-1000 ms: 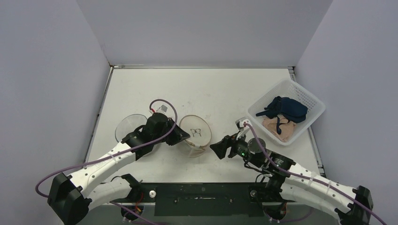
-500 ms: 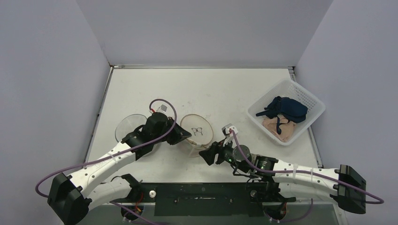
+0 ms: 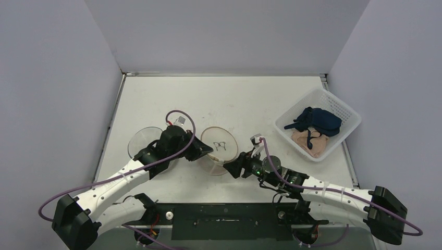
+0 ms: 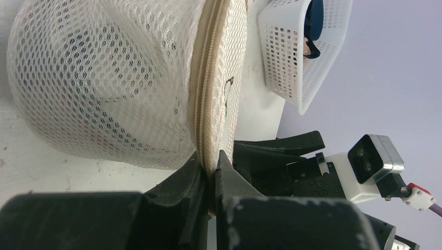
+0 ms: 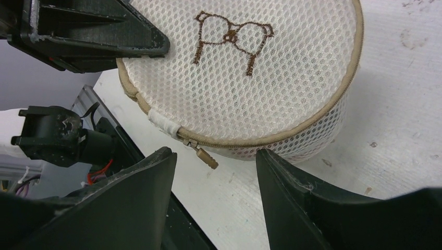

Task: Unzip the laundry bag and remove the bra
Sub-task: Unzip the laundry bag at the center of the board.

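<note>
The laundry bag (image 3: 219, 150) is a round white mesh drum with a tan zipper round its lid and a brown bra outline stitched on top (image 5: 232, 36). My left gripper (image 4: 211, 162) is shut on the bag's zippered rim (image 4: 207, 104) from the left. My right gripper (image 5: 213, 155) is open and low over the table at the bag's near side. The tan zipper pull (image 5: 207, 156) hangs between its fingers (image 5: 151, 177) without touching either. The zipper looks closed. No bra shows through the mesh (image 4: 94, 78).
A white slotted basket (image 3: 344, 110) at the right holds a dark blue garment (image 3: 319, 120) and a beige one (image 3: 308, 140). A clear round disc (image 3: 138, 140) lies on the table under my left arm. The black base rail (image 3: 224, 219) runs along the near edge.
My right arm has shifted slightly left at the bag's near side, and its jaws have narrowed a little. My left gripper has kept its hold on the rim.
</note>
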Robot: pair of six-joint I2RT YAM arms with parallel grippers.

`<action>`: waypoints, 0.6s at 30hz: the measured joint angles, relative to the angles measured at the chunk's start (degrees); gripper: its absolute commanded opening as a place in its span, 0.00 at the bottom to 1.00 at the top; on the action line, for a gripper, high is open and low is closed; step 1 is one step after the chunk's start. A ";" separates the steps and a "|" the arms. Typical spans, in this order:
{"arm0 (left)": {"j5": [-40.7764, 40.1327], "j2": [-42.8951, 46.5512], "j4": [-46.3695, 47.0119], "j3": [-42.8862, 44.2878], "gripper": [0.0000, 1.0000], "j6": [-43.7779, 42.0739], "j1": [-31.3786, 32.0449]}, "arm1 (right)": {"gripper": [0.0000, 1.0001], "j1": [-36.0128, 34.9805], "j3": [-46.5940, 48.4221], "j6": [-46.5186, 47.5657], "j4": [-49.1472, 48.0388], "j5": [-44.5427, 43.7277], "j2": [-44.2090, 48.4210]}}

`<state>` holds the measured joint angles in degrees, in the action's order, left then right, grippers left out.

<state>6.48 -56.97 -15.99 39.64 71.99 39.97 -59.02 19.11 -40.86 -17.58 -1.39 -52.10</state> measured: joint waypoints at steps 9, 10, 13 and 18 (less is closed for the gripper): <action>1.40 0.11 2.21 -1.05 0.00 -0.15 -0.44 | 0.47 0.20 -0.31 -0.79 -3.17 3.91 -0.50; 1.49 0.11 2.38 -1.11 0.00 -0.15 -0.44 | 0.45 0.24 -0.31 -0.83 -3.45 4.11 -0.68; 1.55 0.17 2.78 -1.33 0.00 -0.17 -0.46 | 0.41 0.52 -0.31 -1.07 -3.72 4.70 -1.18; 1.75 0.20 3.08 -1.84 0.00 -0.17 -0.66 | 0.33 0.63 -0.50 -1.64 -3.82 4.85 -0.98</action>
<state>8.23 -56.77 -12.91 37.80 71.81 39.31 -58.39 18.61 -42.50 -21.41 3.46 -53.08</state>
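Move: My left hand keeps the bag rim pinched beside the zipper's end; the zipper pull hangs about 4 cm back and 5 cm right of it, some 2 cm lower. From my open right hand that pull is roughly 2 cm ahead, 3 cm left and 1 cm lower. The bag's lid is centred about 8 cm ahead and 5 cm left of my right hand, and the white basket 17 cm ahead and 36 cm right, about 8 cm lower. I narrow my right fingers around the dangling zipper pull, closing from over half open to a little over a third. Meanwhile that hand eases about 1 cm left, 1 cm back and 1 cm up, turning slightly counter-clockwise, then holds its place as the fingers keep closing. My left hand keeps its pinch on the rim and stays put. ##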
